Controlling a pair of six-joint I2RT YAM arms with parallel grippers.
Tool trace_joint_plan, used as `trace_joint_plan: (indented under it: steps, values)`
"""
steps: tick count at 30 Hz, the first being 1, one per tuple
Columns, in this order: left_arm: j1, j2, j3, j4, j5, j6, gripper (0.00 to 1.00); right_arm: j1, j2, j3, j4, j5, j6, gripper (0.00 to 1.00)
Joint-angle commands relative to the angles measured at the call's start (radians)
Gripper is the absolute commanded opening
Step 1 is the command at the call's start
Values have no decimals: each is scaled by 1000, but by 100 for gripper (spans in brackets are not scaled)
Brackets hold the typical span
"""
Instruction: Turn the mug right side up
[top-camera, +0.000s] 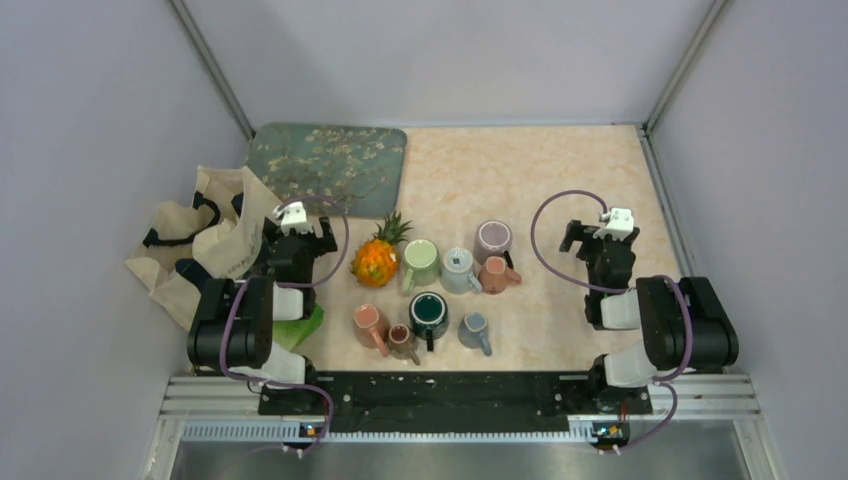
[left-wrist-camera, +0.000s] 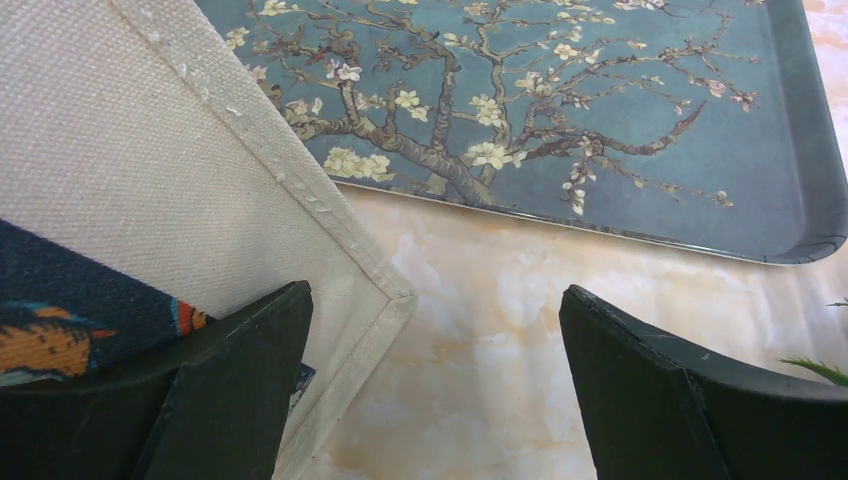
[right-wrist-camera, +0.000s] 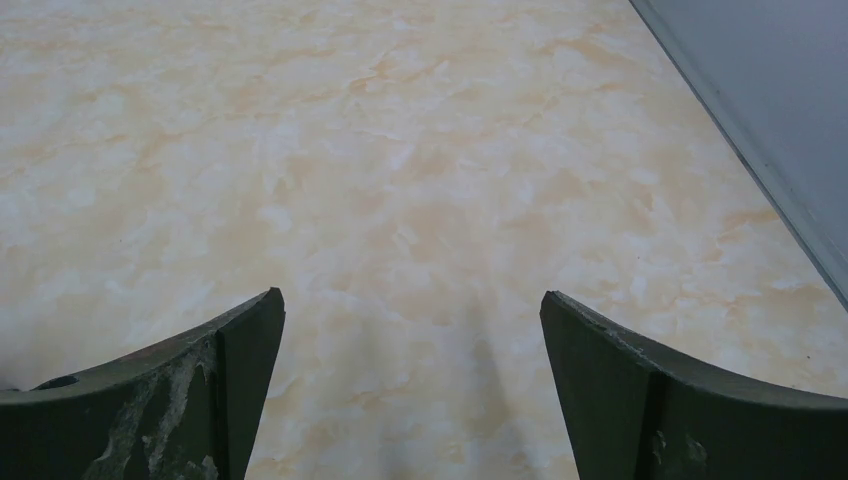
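Note:
Several mugs stand clustered mid-table in the top view. The pale blue mug (top-camera: 459, 268) shows a flat base with a dark mark and looks bottom-up. Around it are a light green mug (top-camera: 420, 262), a purple mug (top-camera: 492, 240), a salmon mug (top-camera: 497, 275) and a dark green mug (top-camera: 429, 313). My left gripper (top-camera: 304, 234) (left-wrist-camera: 433, 300) is open over bare table left of the cluster. My right gripper (top-camera: 590, 238) (right-wrist-camera: 411, 300) is open over bare table to the right. Neither touches a mug, and neither wrist view shows one.
A blue blossom-print tray (top-camera: 325, 165) (left-wrist-camera: 600, 120) lies at the back left. A cream tote bag (top-camera: 200, 240) (left-wrist-camera: 120, 150) sits beside my left gripper, its corner under the left finger. A toy pineapple (top-camera: 378, 258) stands left of the mugs. The enclosure wall (right-wrist-camera: 760, 90) runs along the right.

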Motion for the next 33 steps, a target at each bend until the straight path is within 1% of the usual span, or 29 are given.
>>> trace_joint_plan:
  steps: [1,4,6,8,10,12,13,14,15,18,21,23,25,28,30,33]
  values:
    - [5,-20,2,59,-18,-1,99,-9,-17,-1,32,-9,-3,99]
    - [6,-22,0,61,-14,-1,99,-9,-28,2,23,-2,0,99]
    - [5,-51,10,28,43,18,99,-9,-77,6,-27,24,10,99]
    - [6,-116,73,-165,146,56,99,-9,-152,23,-124,60,31,99]
    - [6,-146,168,-342,202,77,99,-9,-217,65,-274,76,65,99]
    - [5,-163,270,-521,247,70,91,-9,-248,106,-396,57,85,99]
    - [6,-173,331,-639,319,103,85,-9,-256,123,-428,42,91,99]
    - [3,-182,389,-762,400,121,79,-9,-262,135,-453,32,102,99]
    - [-2,-193,453,-879,444,121,76,-9,-266,145,-468,24,110,99]
    - [-27,-212,633,-1212,495,133,70,-8,-271,142,-476,0,126,99]
    - [-120,-233,768,-1475,503,153,65,-9,-270,128,-464,15,143,98]
    - [-214,-235,834,-1615,503,145,63,-9,-270,120,-453,27,154,98]
    - [-307,-225,848,-1701,497,118,62,-9,-273,112,-442,38,161,98]
    - [-446,-195,834,-1761,464,103,58,-9,-279,90,-419,53,168,98]
    - [-502,-172,829,-1779,433,97,55,-9,-284,83,-410,60,173,98]
    - [-566,-145,804,-1748,379,77,52,-9,-285,80,-404,54,179,98]
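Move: The light green upside-down mug lies about 27 cm to the right of the left hand, some 9 cm back and 5 cm below it. The pineapple is in between, roughly 16 cm right and 9 cm back. The light blue mug stands some 8 cm to the right of the green one and 2 cm nearer the base, the dark green mug about 12 cm behind it. From the right hand, the light green mug is some 38 cm left and 8 cm back. Towards the light green mug, from its handle side, swings the empty left hand: up and slightly forward first, then well right over the pineapple's leaves, finally back and down, ending about 23 cm right. Its fingers swing clockwise, tip to roughly 45 degrees down and narrow to about half open, touching nothing. The right hand lifts some 4 cm, then sinks most of the way back. ##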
